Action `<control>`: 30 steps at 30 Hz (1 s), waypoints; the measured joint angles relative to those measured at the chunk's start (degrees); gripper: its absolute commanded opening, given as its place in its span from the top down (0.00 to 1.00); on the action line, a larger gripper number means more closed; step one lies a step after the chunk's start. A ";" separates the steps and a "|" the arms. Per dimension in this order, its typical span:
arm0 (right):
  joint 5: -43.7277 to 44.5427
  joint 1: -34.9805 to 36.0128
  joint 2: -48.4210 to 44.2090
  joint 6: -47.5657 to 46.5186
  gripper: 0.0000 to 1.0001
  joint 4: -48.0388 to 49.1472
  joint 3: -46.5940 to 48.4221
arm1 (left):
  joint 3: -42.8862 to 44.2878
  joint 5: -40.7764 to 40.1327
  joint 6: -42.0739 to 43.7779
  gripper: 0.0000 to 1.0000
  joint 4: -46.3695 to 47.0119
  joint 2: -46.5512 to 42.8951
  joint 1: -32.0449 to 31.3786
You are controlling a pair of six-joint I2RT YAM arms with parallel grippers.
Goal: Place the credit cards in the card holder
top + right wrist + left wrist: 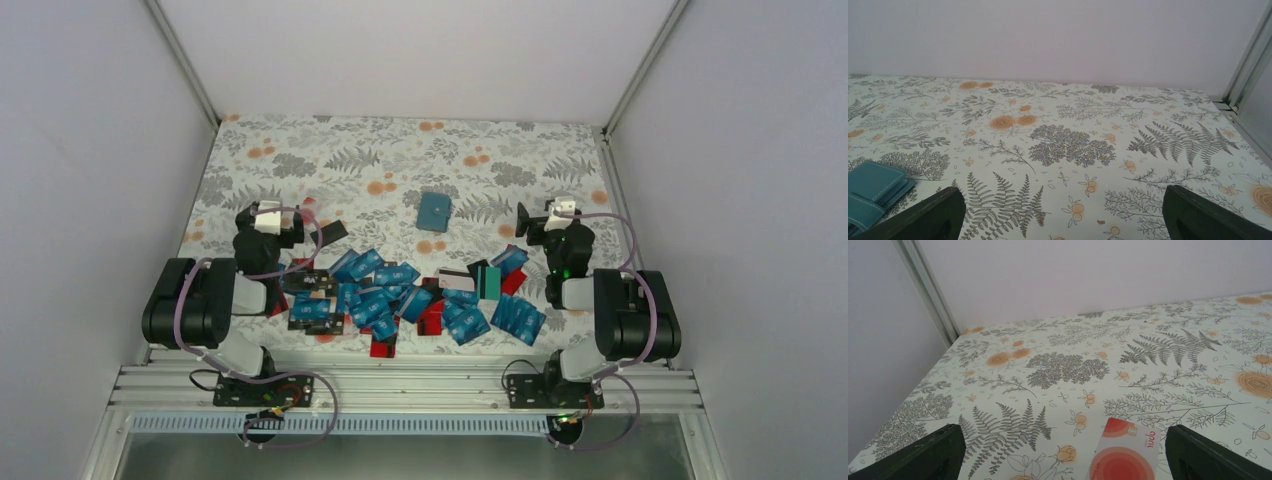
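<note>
Many credit cards, mostly blue, some red and black, one teal-green, lie in a loose heap near the table's front. The teal card holder lies closed beyond the heap at mid-table. It also shows at the left edge of the right wrist view. My left gripper is open and empty at the left of the heap. A red and white card lies on the cloth beyond its fingers. My right gripper is open and empty at the right, over bare cloth.
The table has a floral cloth and is enclosed by white walls at the back and both sides. A metal rail runs along the near edge by the arm bases.
</note>
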 measured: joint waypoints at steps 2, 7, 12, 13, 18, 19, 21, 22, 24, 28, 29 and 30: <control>0.00 0.00 0.00 0.00 0.00 0.00 0.00 | 0.00 0.00 0.00 0.00 0.00 0.00 0.00; 0.00 0.00 0.00 0.00 0.00 0.00 0.00 | 0.00 0.00 0.00 0.00 0.00 0.00 0.00; 0.00 0.00 0.00 0.00 0.00 0.00 0.00 | 0.04 0.02 0.04 0.00 -0.44 -0.17 -0.22; 0.00 0.00 0.00 0.00 0.00 -0.02 0.00 | 0.24 -0.09 0.13 0.00 -1.60 -0.68 -0.39; 0.48 -0.02 -0.39 0.00 0.00 -8.92 5.62 | 11.23 -4.70 -3.61 0.00 -21.16 -6.56 -2.25; 0.55 -0.02 -0.63 0.02 0.00 -10.95 7.63 | 15.30 -5.57 -5.14 0.00 -25.73 -7.06 -2.36; 0.48 -0.02 -1.90 0.09 0.00 -16.41 12.39 | 21.99 -6.99 -8.00 0.00 -33.33 -8.00 -2.58; 0.48 -0.02 -2.86 0.28 0.00 -19.10 14.62 | 24.61 -7.63 -9.51 0.00 -37.09 -8.63 -2.69; 0.42 -0.02 -4.63 0.87 0.00 -25.66 19.98 | 28.63 -8.50 -12.57 0.00 -44.26 -9.97 -2.84; -2.14 -0.02 -5.62 2.29 0.00 -36.06 29.97 | 34.86 -8.17 -18.32 0.00 -56.83 -10.73 -2.75; -3.15 -0.07 -5.46 3.61 0.00 -38.36 32.33 | 36.11 -6.99 -19.39 0.00 -59.25 -10.51 -2.51; -4.02 -0.09 -4.90 5.29 0.00 -40.79 34.84 | 37.48 -5.55 -20.22 0.00 -61.66 -10.08 -2.19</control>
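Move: From the left hand the card holder lies about 38 cm to the right and 10 cm ahead. Nearer that hand, a red-and-white card is some 10 cm ahead and 6 cm right, with a black card about 4 cm ahead and 12 cm right. From the right hand the holder is roughly 25 cm left and 12 cm ahead, and a blue card 7 cm left and 1 cm back. Everything lies some 11 cm below the hands. Up and outward over the table go both empty hands after a short wait, fingers staying wide open and touching nothing. The left rises about 10 cm while reaching 6 cm forward, its left side rolling down some 15 degrees as it tips down and turns slightly left; the right climbs about 13 cm and 7 cm forward, nearly unturned. ##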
